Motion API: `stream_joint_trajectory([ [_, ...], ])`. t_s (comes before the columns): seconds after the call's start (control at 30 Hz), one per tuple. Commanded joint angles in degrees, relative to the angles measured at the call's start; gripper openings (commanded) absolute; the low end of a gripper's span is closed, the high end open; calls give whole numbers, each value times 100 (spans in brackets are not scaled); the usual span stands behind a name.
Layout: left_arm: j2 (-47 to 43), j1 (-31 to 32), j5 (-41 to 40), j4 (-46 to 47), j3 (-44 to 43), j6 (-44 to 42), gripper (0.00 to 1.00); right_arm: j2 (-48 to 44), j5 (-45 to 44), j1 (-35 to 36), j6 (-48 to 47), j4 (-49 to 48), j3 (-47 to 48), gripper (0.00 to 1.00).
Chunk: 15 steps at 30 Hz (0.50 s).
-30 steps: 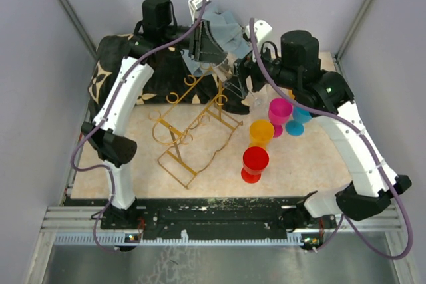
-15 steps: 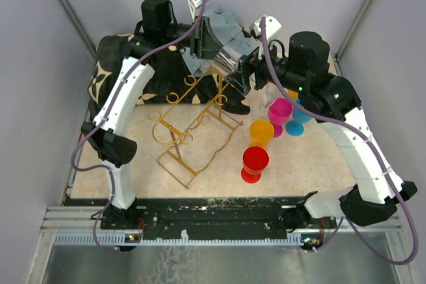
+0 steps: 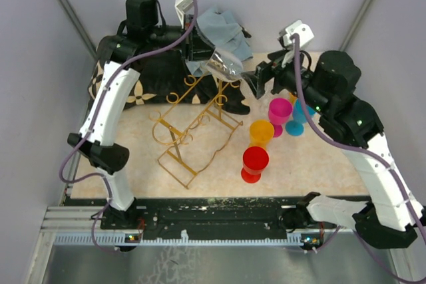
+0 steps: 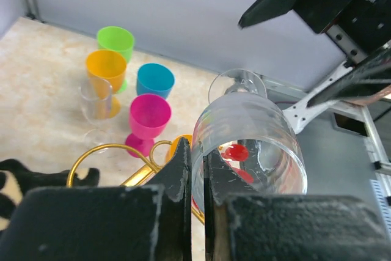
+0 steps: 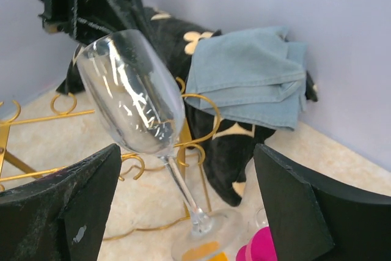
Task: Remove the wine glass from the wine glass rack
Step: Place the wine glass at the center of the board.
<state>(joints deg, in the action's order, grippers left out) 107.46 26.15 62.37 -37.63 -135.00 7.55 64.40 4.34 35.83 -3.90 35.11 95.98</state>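
A clear wine glass (image 3: 225, 64) hangs tilted in the air over the far end of the gold wire wine glass rack (image 3: 193, 128). My left gripper (image 3: 205, 58) is shut on its rim. In the left wrist view the two fingers (image 4: 181, 169) pinch the wall of the wine glass (image 4: 250, 145), one outside and one inside. My right gripper (image 3: 261, 81) stands open to the right of the glass, apart from it. From the right wrist, the wine glass (image 5: 131, 93) slants foot-down beyond the right gripper (image 5: 186, 151), beside the rack's scroll ends (image 5: 201, 120).
Magenta (image 3: 279, 110), orange (image 3: 261, 131), red (image 3: 255, 161) and blue (image 3: 298, 121) cups stand right of the rack. A green cup (image 4: 116, 41) and a small clear glass (image 4: 96, 99) stand with them. A black patterned cloth (image 3: 126, 58) and a folded blue cloth (image 5: 250, 77) lie at the back.
My left gripper has shut on the glass rim and carried the glass back and left. My right gripper has opened wider and drawn away to the right.
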Motion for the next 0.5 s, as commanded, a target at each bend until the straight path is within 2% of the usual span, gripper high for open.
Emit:
stream_joint_trajectory([
  [0.0, -407, -2, -419, -438, -215, -885, 0, -322, -570, -24, -12, -586, -19, 89],
  [0.23, -831, 185, -787, -1100, -212, -1588, 0, -959, -1816, -24, 28, -868, -196, 90],
  [0.33, -1043, 585, -1189, -1427, -178, -2100, 0, -1103, -2500, -24, -40, -605, -237, 90],
  [0.47, -1142, 1274, -1961, -1894, -162, -2698, 0, -1114, -3856, -25, 55, -110, -225, 90],
])
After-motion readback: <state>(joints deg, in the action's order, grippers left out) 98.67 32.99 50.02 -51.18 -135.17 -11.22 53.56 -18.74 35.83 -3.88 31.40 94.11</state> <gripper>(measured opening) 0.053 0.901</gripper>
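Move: The clear wine glass is already pinched in the left fingers. It is bound for free board beside the red glass, roughly 14 cm back, 10 cm right and 45 cm below that hand. The red glass stands about 13 cm back and 7 cm right, the orange one 3 cm back and 10 cm right, the pink one 3 cm ahead and 16 cm right, all some 40 cm down. From the right hand the spot is 8 cm back, 3 cm right, 46 cm below. The clear wine glass stays pinched at its bowl in the left hand, which edges a little left and up, then speeds up backward, about 5 cm in all, rolling some 15 degrees so that its forward side rises. The empty right hand, still open, draws off from the glass to the right and up, roughly 10 cm sideways, turning clockwise. ##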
